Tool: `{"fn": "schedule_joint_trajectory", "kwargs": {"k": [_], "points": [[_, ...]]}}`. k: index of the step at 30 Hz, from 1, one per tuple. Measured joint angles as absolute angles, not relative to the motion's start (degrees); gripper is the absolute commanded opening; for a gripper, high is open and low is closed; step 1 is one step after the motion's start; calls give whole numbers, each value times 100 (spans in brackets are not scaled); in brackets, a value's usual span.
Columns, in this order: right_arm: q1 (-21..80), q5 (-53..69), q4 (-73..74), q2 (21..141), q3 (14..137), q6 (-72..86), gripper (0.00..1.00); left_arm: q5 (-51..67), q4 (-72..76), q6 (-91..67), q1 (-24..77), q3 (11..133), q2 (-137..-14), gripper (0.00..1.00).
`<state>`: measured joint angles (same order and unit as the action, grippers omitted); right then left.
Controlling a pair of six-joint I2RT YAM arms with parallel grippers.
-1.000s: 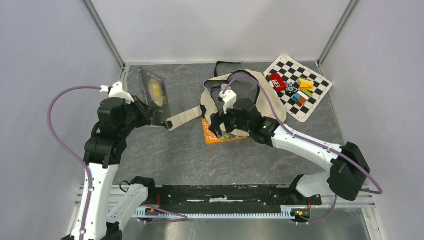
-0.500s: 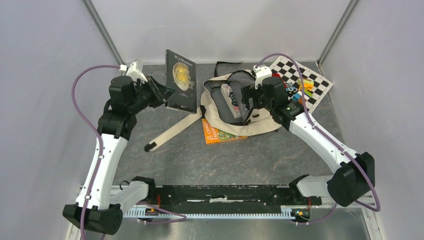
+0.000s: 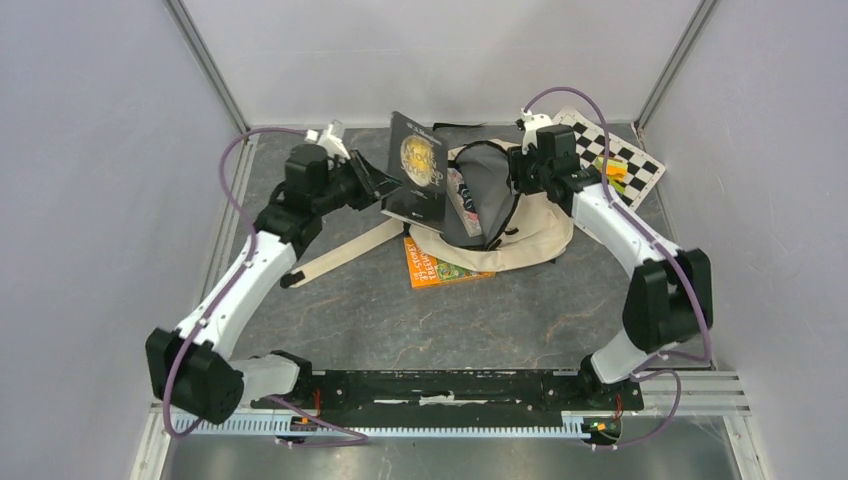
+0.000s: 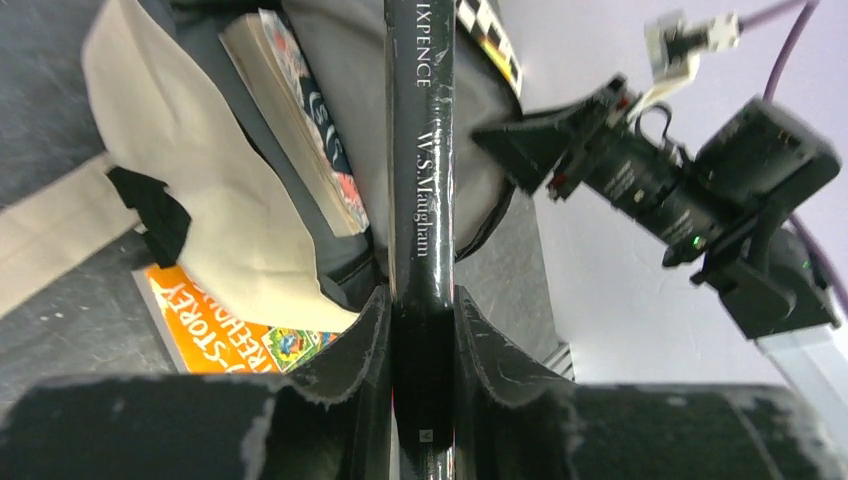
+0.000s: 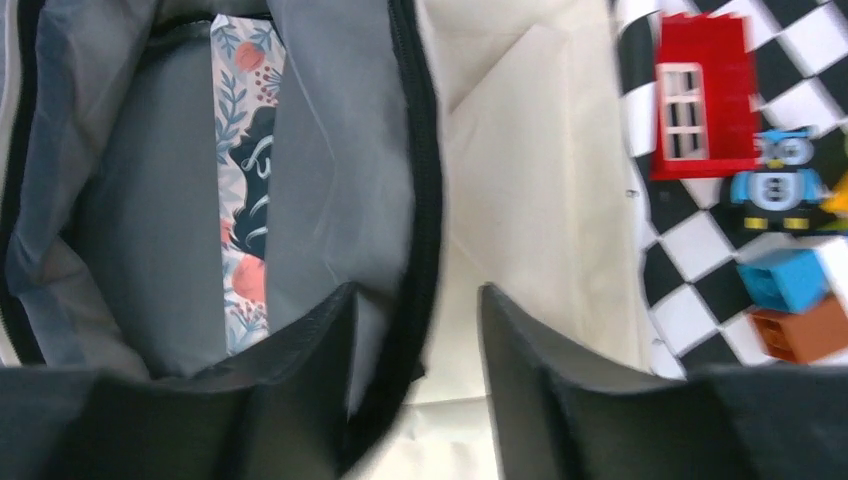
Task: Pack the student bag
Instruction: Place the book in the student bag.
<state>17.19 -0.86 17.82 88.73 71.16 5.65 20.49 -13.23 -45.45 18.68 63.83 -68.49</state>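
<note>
The student bag (image 3: 535, 232), cream canvas with grey lining (image 5: 130, 230), lies open at mid-table with a floral book (image 5: 245, 200) inside. My left gripper (image 3: 385, 182) is shut on a black book (image 3: 418, 165), gripping its spine (image 4: 420, 150) and holding it upright just left of the bag's mouth. My right gripper (image 3: 517, 188) is at the bag's right rim. In the right wrist view its jaws (image 5: 415, 290) straddle the black zipper edge (image 5: 428, 200), with a gap still showing on the outer side. An orange book (image 3: 440, 270) lies partly under the bag.
A checkered mat (image 3: 640, 165) with several coloured toy blocks (image 5: 700, 95) lies right behind the bag. A cream strap (image 3: 340, 252) trails left across the floor. Walls stand close on three sides.
My left arm has carried the black book rightward from the left side to the bag's mouth. My right gripper has moved up to the bag's rim and its jaws have narrowed.
</note>
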Motion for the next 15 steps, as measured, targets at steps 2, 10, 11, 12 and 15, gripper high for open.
{"fn": "schedule_joint_trajectory", "kwargs": {"k": [2, 10, 11, 12, 15], "points": [[1623, 207, 1839, 9262, 7387, 550, 20, 1951, -1199, -4657, 2082, 6333, -7124, 2], [1500, 762, 2220, 9557, 8169, 624, 0, 1435, -248, -5450, 2620, 5946, -7953, 2], [1509, 775, 2226, 9478, 8226, 635, 0, 1304, -143, -5601, 2694, 5918, -8095, 2], [1518, 779, 2228, 9371, 8241, 646, 0, 1219, -73, -5701, 2742, 5902, -8193, 2], [1531, 792, 2248, 9000, 8241, 696, 0, 1070, 244, -6097, 2869, 5841, -8527, 2]]}}
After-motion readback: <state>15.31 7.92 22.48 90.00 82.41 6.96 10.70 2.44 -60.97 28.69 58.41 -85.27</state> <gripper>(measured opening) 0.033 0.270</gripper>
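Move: The held book has to go into the bag's mouth, whose middle lies about 15 cm to the left hand's right, 11 ahead and 20 below. The floral book inside is some 13 cm right, 13 ahead and 22 below, and the orange book 10 right, 2 back and 28 below. From the right hand, the zip rim is 2 cm ahead, 1 left and 2 below; the floral book is 10 left, 3 ahead and 10 below. The black book, still gripped by its spine, goes down about 10 cm, with some 7 cm to the right and a little forward, its outer end tipping down roughly 15 degrees towards the bag's mouth. Meanwhile the zip rim is pinched by the right fingers, which ease slightly forward and down while closing on it, then pull it up about 8 cm from their lowest point. ##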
